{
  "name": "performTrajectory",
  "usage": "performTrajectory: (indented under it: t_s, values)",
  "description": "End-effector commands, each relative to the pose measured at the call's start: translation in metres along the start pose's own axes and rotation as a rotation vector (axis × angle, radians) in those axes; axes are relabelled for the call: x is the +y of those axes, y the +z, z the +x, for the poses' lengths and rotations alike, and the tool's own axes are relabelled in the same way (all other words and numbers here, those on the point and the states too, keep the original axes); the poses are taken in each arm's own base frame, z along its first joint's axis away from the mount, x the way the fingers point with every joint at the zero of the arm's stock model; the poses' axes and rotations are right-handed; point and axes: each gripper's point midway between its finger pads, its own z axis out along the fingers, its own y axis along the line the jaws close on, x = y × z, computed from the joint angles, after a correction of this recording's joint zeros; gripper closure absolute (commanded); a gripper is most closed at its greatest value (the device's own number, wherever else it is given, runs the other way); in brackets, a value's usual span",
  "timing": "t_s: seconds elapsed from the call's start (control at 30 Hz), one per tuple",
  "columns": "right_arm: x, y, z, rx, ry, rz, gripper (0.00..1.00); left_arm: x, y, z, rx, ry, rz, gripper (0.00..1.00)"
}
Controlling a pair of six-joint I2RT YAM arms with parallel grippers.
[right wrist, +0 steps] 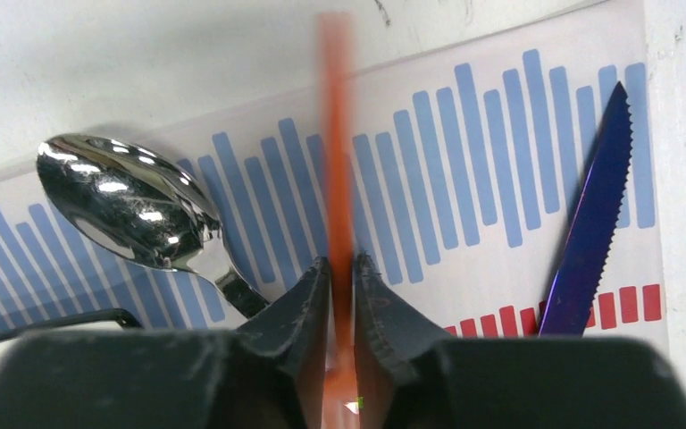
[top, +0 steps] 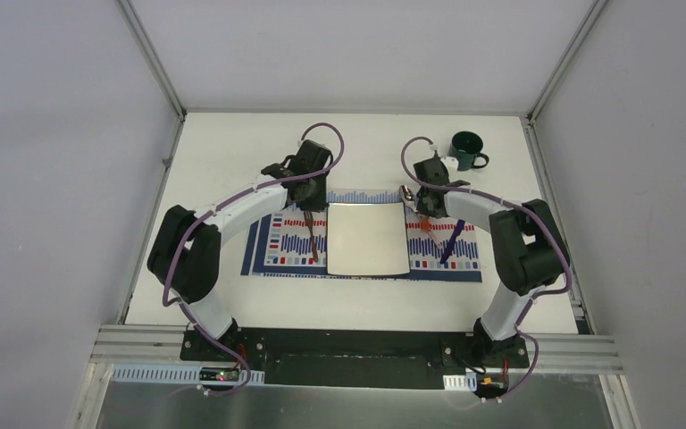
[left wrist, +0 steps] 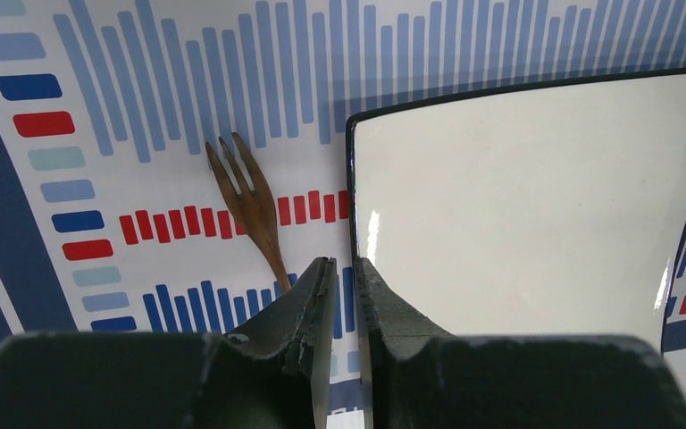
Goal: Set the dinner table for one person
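On the white dinner table (top: 232, 161) lies a striped placemat (top: 277, 255) with a square white plate (top: 368, 239) in its middle. A brown fork (left wrist: 252, 201) rests on the mat left of the plate (left wrist: 518, 197). My left gripper (left wrist: 344, 261) hovers near the fork's tine end, its jaws a narrow gap apart with only mat showing between them. My right gripper (right wrist: 341, 259) is shut on a thin orange stick (right wrist: 333, 134), blurred in view. A shiny spoon (right wrist: 125, 201) lies to its left and a purple serrated knife (right wrist: 594, 206) to its right.
A dark green mug (top: 466, 149) stands at the back right of the table, off the mat. Aluminium frame rails and white walls close in the tabletop on three sides. Both arms arch over the mat's outer ends.
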Motion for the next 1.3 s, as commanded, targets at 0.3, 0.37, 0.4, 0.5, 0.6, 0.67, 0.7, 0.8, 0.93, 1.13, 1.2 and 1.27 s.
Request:
performTrajectory:
  t_s: [0.3, 0.37, 0.4, 0.5, 0.6, 0.67, 0.7, 0.8, 0.93, 1.13, 1.2, 1.27]
  values:
    - [0.024, -0.037, -0.034, -0.09, -0.01, -0.121, 1.0, -0.006, -0.006, -0.023, -0.068, 0.02, 0.014, 0.84]
    - [0.036, -0.053, -0.041, -0.108, -0.036, -0.182, 1.0, 0.0, -0.007, -0.024, -0.07, 0.027, -0.008, 0.84]
    - [0.041, -0.061, -0.042, -0.112, -0.053, -0.211, 1.0, 0.004, -0.007, -0.025, -0.07, 0.025, -0.019, 0.84]
    - [0.06, -0.085, -0.046, -0.132, -0.112, -0.287, 1.0, 0.023, -0.009, -0.03, -0.075, -0.008, -0.052, 0.84]
    - [0.083, -0.103, -0.042, -0.112, -0.185, -0.375, 1.0, 0.046, -0.011, -0.033, -0.079, -0.056, -0.092, 0.84]
    - [0.103, -0.115, -0.037, -0.103, -0.243, -0.436, 1.0, 0.064, -0.011, -0.035, -0.077, -0.097, -0.117, 0.83]
    - [0.112, -0.12, -0.035, -0.101, -0.266, -0.458, 1.0, 0.074, -0.012, -0.036, -0.08, -0.118, -0.132, 0.83]
    - [0.153, -0.14, -0.025, -0.081, -0.353, -0.553, 1.0, 0.099, -0.013, -0.039, -0.086, -0.181, -0.159, 0.83]
    - [0.2, -0.146, 0.002, -0.023, -0.465, -0.62, 1.0, 0.124, -0.016, -0.04, -0.097, -0.248, -0.181, 0.84]
    - [0.259, -0.167, 0.053, 0.067, -0.58, -0.768, 1.0, 0.138, -0.022, -0.04, -0.113, -0.284, -0.185, 0.84]
    - [0.27, -0.175, 0.068, 0.081, -0.624, -0.786, 1.0, 0.14, -0.025, -0.041, -0.118, -0.287, -0.188, 0.84]
    - [0.28, -0.185, 0.084, 0.09, -0.665, -0.817, 1.0, 0.142, -0.027, -0.041, -0.124, -0.291, -0.191, 0.85]
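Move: The right hand has the orange spoon's neck between its half-closed fingers; that spoon's middle lies some 3 cm ahead, at fingertip height. The metal spoon crosses just under this hand, about 2 cm left and 2 cm back; the blue knife is 7 cm right and 5 cm back. The plate's middle is 17 cm left and 8 cm back, the fork 32 cm left and 6 cm back. From the left hand, the orange spoon lies about 31 cm right, 2 cm ahead and 8 cm below. Leftward in one arc, after the right fingers shut on the orange spoon: the hand lifts it nearly 12 cm and carries it over the plate to the plate's left edge beside the fork, about 28 cm in all, drawing back and sinking near the end while turning some 50 degrees counter-clockwise. The empty left hand swings left, away from the plate, turning slightly counter-clockwise. ##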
